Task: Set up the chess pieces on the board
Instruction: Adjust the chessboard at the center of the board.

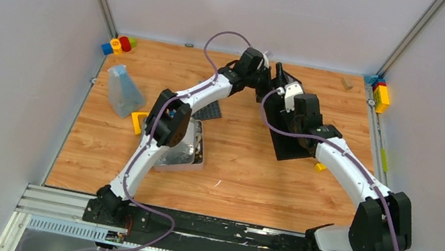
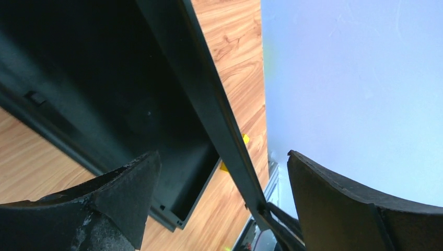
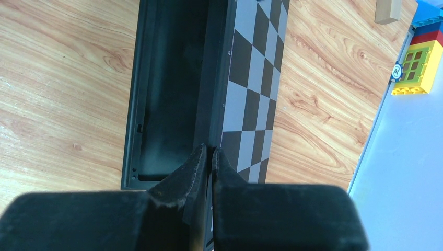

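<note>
The board (image 1: 286,144) is a folding black case that stands half unfolded at the table's middle right. One half (image 3: 166,89) lies flat as an empty tray. The other half (image 3: 255,78), with black and silvery-white checks, is raised on edge. My right gripper (image 3: 210,151) is shut on the thin rim of that raised half. My left gripper (image 2: 222,154) is open, its wide fingers (image 2: 125,193) on either side of the same raised panel (image 2: 209,104) without touching it. Both grippers meet above the board's far end (image 1: 275,80). The chess pieces are out of view.
A shiny metal tin (image 1: 184,153) lies under the left arm, with a dark studded baseplate (image 1: 208,111), a yellow brick (image 1: 137,121) and a bluish clear bag (image 1: 123,90) nearby. Coloured bricks sit in the far corners (image 1: 118,45) (image 1: 380,96). A wooden block (image 1: 347,84) lies at the back right.
</note>
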`<state>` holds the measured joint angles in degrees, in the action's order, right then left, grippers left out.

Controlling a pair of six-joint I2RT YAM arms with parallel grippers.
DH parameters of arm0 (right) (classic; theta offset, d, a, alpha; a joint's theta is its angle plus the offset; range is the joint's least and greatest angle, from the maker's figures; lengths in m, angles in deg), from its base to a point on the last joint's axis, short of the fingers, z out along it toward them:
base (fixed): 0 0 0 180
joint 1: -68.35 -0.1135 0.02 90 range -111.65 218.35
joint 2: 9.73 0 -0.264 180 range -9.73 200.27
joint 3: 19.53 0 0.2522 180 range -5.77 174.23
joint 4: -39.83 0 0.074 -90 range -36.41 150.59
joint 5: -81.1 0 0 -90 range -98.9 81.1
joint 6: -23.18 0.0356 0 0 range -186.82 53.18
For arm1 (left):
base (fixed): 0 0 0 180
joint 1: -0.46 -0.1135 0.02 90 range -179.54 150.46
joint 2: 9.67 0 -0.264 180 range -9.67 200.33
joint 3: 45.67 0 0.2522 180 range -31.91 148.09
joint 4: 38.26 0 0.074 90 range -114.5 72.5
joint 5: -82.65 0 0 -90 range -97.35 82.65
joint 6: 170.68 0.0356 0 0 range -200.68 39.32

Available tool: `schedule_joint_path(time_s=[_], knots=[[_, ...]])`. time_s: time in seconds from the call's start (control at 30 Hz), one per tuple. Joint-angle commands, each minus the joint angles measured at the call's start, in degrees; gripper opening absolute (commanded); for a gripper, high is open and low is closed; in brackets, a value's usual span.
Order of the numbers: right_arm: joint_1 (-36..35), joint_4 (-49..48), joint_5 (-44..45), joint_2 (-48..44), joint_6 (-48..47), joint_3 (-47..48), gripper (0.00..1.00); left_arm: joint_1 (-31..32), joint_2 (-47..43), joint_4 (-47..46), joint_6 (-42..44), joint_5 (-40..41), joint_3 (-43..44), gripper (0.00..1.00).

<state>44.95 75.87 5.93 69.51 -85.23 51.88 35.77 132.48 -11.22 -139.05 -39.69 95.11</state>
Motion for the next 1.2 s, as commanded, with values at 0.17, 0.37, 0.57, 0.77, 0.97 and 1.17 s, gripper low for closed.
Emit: schedule_joint_path(time_s=[0.17, 0.37, 0.57, 0.77, 0.97, 1.17], knots=[[0.1, -2.8, -2.6, -1.9, 0.7, 0.3, 0.0, 3.1, 4.6, -5.6, -6.7, 1.6, 6.4, 0.86], [0.1, -2.7, -2.6, -2.1, 0.7, 0.3, 0.0, 4.0, 5.9, -8.3, -9.9, 1.6, 6.5, 0.69], [0.1, -2.1, -2.8, -2.8, 0.5, 0.6, 0.0, 4.4, 5.5, -10.4, -11.5, 0.8, 6.2, 0.52], [0.0, -0.9, -1.7, -6.6, -0.7, 1.8, 0.07, 4.0, 3.0, -12.8, -9.4, -0.4, 5.7, 0.29], [2.6, 0.5, -2.4, -13.6, -0.6, 5.6, 0.51, 3.5, -1.8, -13.8, -6.5, -2.8, 6.8, 0.05], [6.1, 1.3, -4.3, -19.0, 0.2, 9.6, 0.59, 3.5, -6.7, -20.2, -8.3, -7.0, 5.5, 0.0]])
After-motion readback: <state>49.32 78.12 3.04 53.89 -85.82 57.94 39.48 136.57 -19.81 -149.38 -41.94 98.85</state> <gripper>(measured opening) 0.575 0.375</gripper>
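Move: The right hand still pinches the chessboard's raised rim. The open left hand has the rim's far part about 6 cm to its right, 1 cm back and 2 cm lower; that spot lies some 7 cm ahead and 1 cm left of the right hand. The flat half's middle is about 3 cm back from the right hand and 11 cm below it, the yellow block some 16 cm back, 12 cm right and 13 cm down. Left hand reaches 5 cm right and pinches the raised rim; right then lets go and rises 13 cm. ##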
